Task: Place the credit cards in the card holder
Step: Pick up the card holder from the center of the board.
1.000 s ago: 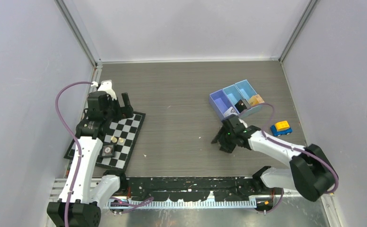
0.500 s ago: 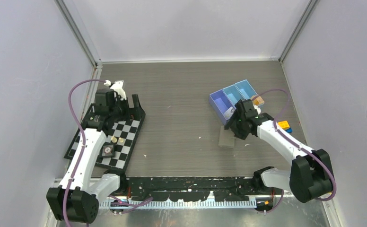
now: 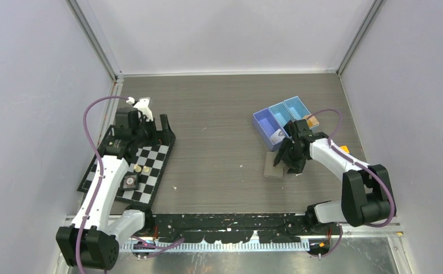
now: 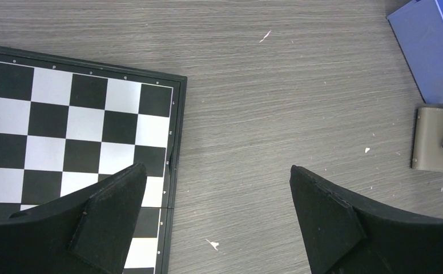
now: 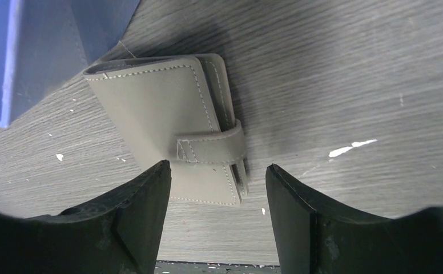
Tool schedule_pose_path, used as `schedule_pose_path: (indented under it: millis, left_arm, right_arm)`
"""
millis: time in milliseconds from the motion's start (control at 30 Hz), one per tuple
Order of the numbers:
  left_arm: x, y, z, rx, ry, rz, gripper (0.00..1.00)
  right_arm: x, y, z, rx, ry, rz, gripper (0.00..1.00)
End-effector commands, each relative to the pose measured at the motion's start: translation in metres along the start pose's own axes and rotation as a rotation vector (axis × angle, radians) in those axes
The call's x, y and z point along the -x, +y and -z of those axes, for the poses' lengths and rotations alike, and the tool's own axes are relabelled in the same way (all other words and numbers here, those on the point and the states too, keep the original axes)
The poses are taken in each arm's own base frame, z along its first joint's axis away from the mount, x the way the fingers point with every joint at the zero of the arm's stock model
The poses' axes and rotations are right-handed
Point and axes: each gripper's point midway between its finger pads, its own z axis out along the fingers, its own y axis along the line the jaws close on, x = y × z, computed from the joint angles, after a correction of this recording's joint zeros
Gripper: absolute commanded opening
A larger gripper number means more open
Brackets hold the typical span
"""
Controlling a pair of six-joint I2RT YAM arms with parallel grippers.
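The card holder (image 5: 173, 131) is a closed grey-taupe wallet with its snap tab fastened, lying flat on the table (image 3: 219, 142) beside the blue tray (image 5: 48, 45). My right gripper (image 5: 216, 171) hovers open just above its tab end, holding nothing. From above, the right gripper (image 3: 288, 161) stands over the right edge of the card holder (image 3: 273, 167). An orange card (image 3: 310, 121) lies at the tray's right end and a whitish card (image 3: 277, 136) lies in its nearest compartment. My left gripper (image 4: 216, 171) is wide open and empty over the chessboard's edge (image 4: 170, 131).
A three-compartment blue tray (image 3: 282, 119) sits behind the holder. A chessboard (image 3: 131, 171) with a few small pieces lies at the left under the left arm. A yellow and blue toy car (image 3: 343, 149) peeks from behind the right arm.
The right gripper let go of the card holder, drew back towards the tray, then came down over the holder's right edge with jaws opening wider. The left arm moved slightly toward the middle, then held still.
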Motion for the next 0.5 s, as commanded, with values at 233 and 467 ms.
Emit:
schedule_pose_path:
  millis: [233, 467]
  left_arm:
    - [0.010, -0.009, 0.004, -0.041, -0.049, -0.043, 1.00]
    - [0.005, -0.032, 0.002, -0.153, -0.027, -0.060, 0.99]
  right_arm:
    - [0.004, 0.020, -0.016, 0.125, -0.007, 0.027, 0.36]
    - [-0.001, 0.032, -0.012, 0.213, 0.002, 0.036, 0.02]
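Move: The card holder lies flat, its middle about 3 cm to the right gripper's left, 2 cm ahead and 2 cm lower, with its strapped right edge between the open fingers. The blue box starts just beyond the holder; its middle is roughly 16 cm straight ahead of the gripper. The toy car sits some 20 cm to the gripper's right and 5 cm ahead. From the left gripper the holder is about 38 cm right, 7 cm back and 18 cm down. Shut the right gripper almost fully at the strap on the card holder's right edge, easing about 1 cm down early on and drifting some 2 cm left and 1 cm forward as the fingers come together. Let the hand tilt a little, under 10 degrees, its left side rising, and carry the edge leftward along the table with the fingers. ##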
